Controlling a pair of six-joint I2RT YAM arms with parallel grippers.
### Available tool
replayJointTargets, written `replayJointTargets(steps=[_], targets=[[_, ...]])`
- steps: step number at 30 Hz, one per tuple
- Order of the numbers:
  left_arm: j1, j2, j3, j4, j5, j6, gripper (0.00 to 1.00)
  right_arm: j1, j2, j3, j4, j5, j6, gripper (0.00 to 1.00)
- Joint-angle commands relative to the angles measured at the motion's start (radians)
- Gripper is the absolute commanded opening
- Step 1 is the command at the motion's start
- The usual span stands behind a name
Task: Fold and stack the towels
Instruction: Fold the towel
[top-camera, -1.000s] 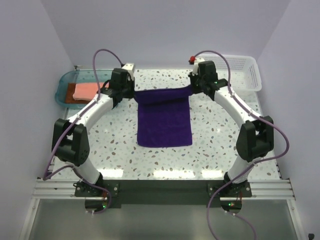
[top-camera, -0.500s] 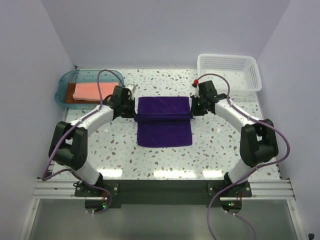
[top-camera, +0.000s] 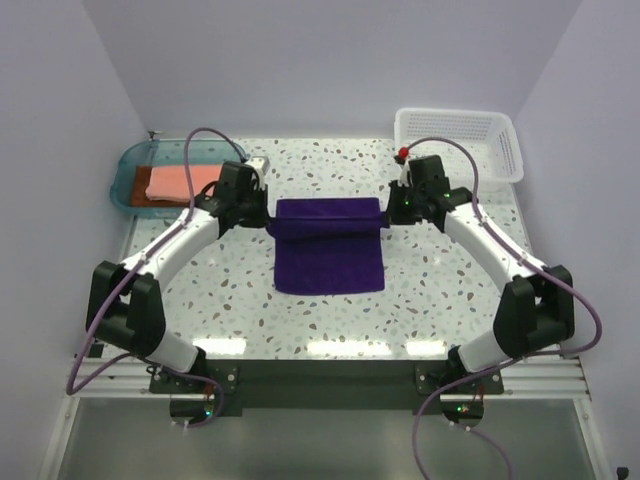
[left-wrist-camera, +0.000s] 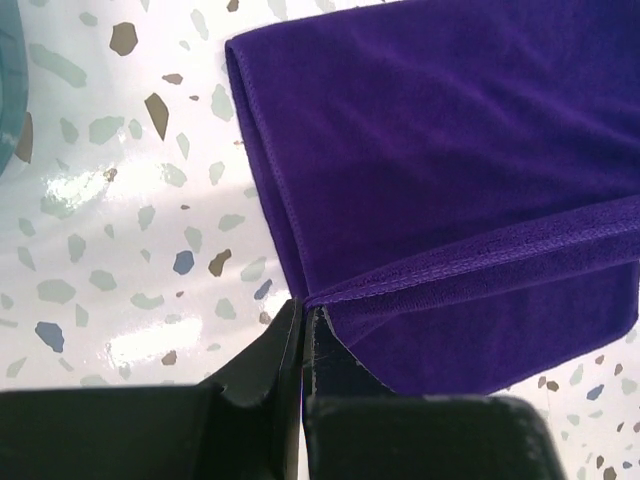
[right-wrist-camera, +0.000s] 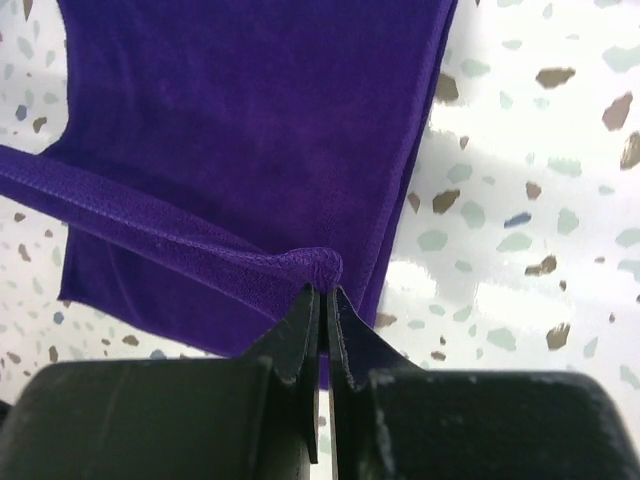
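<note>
The deep purple towel (top-camera: 330, 262) lies on the speckled table, its far part doubled over toward the near side. My left gripper (top-camera: 270, 224) is shut on the raised hem's left corner, and the left wrist view shows the tips (left-wrist-camera: 303, 306) pinching the purple towel (left-wrist-camera: 450, 150). My right gripper (top-camera: 385, 220) is shut on the right corner; in the right wrist view the cloth (right-wrist-camera: 230, 130) bunches into a small knob at the tips (right-wrist-camera: 325, 290). The salmon pink towel (top-camera: 180, 181) rests on the rust brown towel (top-camera: 141, 196) in the tray.
The teal translucent tray (top-camera: 135, 160) stands at the back left, just behind my left arm. A white mesh basket (top-camera: 460, 140) stands at the back right. Purple cables loop over both arms.
Both grippers have brought the towel's far edge down and toward the near side, so the cloth now lies doubled instead of hanging. Both elbows have swung outward.
</note>
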Motion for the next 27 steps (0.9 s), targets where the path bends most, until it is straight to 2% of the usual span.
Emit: replayJointTargets(steps=[1, 5, 10, 19, 27], targets=[[-0.013, -0.050, -0.037, -0.054, -0.042, 0.024, 0.00, -0.018, -0.087, -0.081, -0.016, 0.000, 0.037, 0.00], [-0.031, -0.021, -0.121, -0.019, -0.040, 0.011, 0.00, -0.016, -0.089, -0.221, 0.034, -0.016, 0.068, 0.00], [-0.048, 0.060, -0.176, 0.021, -0.058, 0.005, 0.00, -0.018, -0.019, -0.302, 0.116, -0.056, 0.100, 0.00], [-0.079, 0.117, -0.193, 0.038, -0.089, 0.011, 0.00, -0.018, 0.096, -0.350, 0.180, -0.071, 0.100, 0.00], [-0.105, 0.100, -0.193, 0.029, -0.111, 0.007, 0.00, -0.016, 0.084, -0.342, 0.156, -0.063, 0.074, 0.00]])
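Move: Below and behind both hands, which still pinch the two corners of the purple towel's raised edge, lies the towel's near edge: its left corner is about 13 cm back, 1 cm right and 12 cm down from the left hand, its right corner about 13 cm back and 13 cm straight down from the right. The far fold lies some 9 cm ahead of both. The blue bin stands roughly 16 cm ahead and 24 cm left of the left hand, the white basket 24 cm ahead and 20 cm right of the right hand. Swinging back and then steeply down together, both hands bring the pinched edge of the purple towel about 7 cm towards the robot and 10 to 13 cm down over the lower layer, the right sinking a little more. The fingers tip some 15 degrees steeper and keep their grip; the last stretch is slow and mostly downward, ending close above the table. ##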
